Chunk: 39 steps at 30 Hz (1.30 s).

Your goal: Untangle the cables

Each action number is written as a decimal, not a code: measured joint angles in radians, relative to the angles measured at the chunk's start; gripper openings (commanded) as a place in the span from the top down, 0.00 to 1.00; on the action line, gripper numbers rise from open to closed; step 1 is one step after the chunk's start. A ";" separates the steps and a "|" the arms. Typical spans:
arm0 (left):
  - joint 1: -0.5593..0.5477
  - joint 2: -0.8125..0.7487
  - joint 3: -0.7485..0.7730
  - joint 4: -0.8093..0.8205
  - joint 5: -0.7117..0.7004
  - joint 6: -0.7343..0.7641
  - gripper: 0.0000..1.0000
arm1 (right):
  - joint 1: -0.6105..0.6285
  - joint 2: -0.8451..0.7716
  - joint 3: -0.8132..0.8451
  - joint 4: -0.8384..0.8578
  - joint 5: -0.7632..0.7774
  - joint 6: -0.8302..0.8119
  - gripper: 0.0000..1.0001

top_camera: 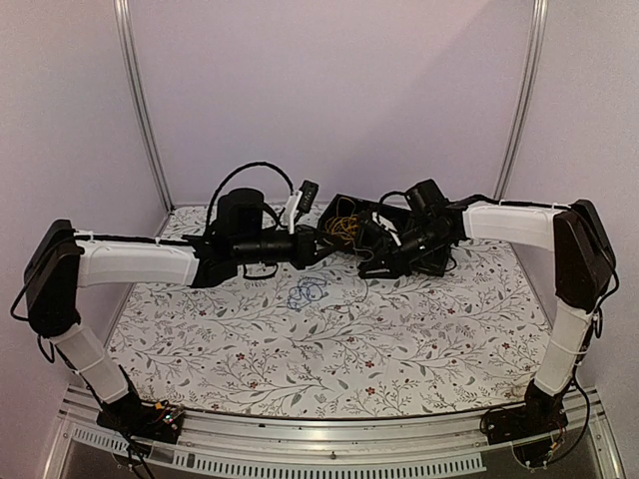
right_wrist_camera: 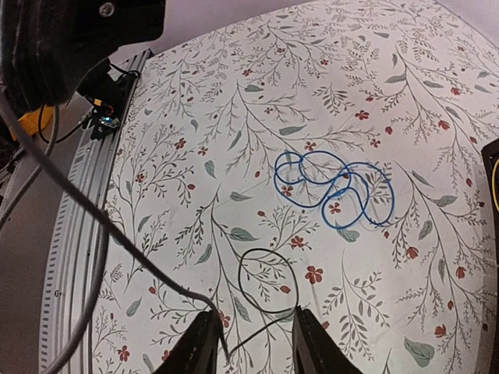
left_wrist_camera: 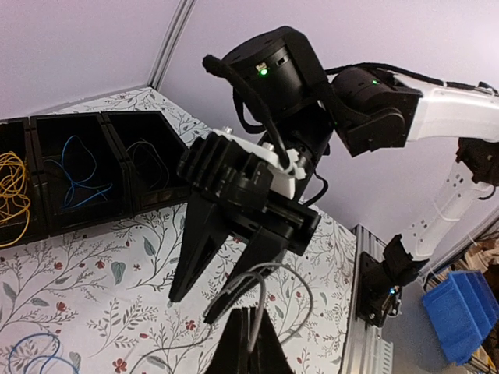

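My left gripper (left_wrist_camera: pixel 249 312) is shut on a thin grey cable (left_wrist_camera: pixel 262 299) that arches up out of its fingertips. The cable runs past one finger of my right gripper (left_wrist_camera: pixel 189 310), which hangs open just in front. In the right wrist view the right gripper (right_wrist_camera: pixel 254 315) is open above the table. The grey cable's loop (right_wrist_camera: pixel 266 249) lies on the cloth and its strand passes between the fingers without being pinched. A blue cable (right_wrist_camera: pixel 343 173) lies coiled on the table beyond. In the top view both grippers (top_camera: pixel 327 242) (top_camera: pixel 371 264) meet beside the tray.
A black tray (left_wrist_camera: pixel 101 210) with compartments stands at the back, holding yellow cables (left_wrist_camera: pixel 12 195) and a blue cable (left_wrist_camera: pixel 74 175). The loose blue cable (top_camera: pixel 308 292) lies mid-table. The aluminium rail (right_wrist_camera: pixel 78 226) runs along the near table edge.
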 measured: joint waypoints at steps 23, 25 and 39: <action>-0.002 -0.008 -0.008 -0.050 -0.029 0.029 0.56 | -0.293 -0.045 0.122 -0.061 0.069 -0.010 1.00; -0.002 -0.008 -0.008 -0.060 -0.035 0.032 0.56 | -0.342 -0.060 0.137 -0.061 0.076 -0.021 1.00; -0.002 -0.008 -0.008 -0.106 -0.080 0.043 0.56 | -0.508 0.012 0.225 -0.034 0.044 -0.070 1.00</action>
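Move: The grey cable is pinched in the left fingertips and also passes between the right hand's half-open, closing fingers. From the right hand, the bin's right compartment lies about 15 cm ahead, 17 cm right and 11 cm below; the middle compartment is some 18 cm ahead, 6 right, equally low. The blue cable lies on the table about 3 cm ahead, 14 left and 14 below. The right fingers close on the grey cable, then the left fingers open and release it, that hand sinking a couple of centimetres. Keeping its pinch, the right hand carries the cable some 20 cm right and 17 cm forward, rising about 8 cm before dipping slightly at the end, towards the bin's right compartment, while turning nearly 30 degrees clockwise. ##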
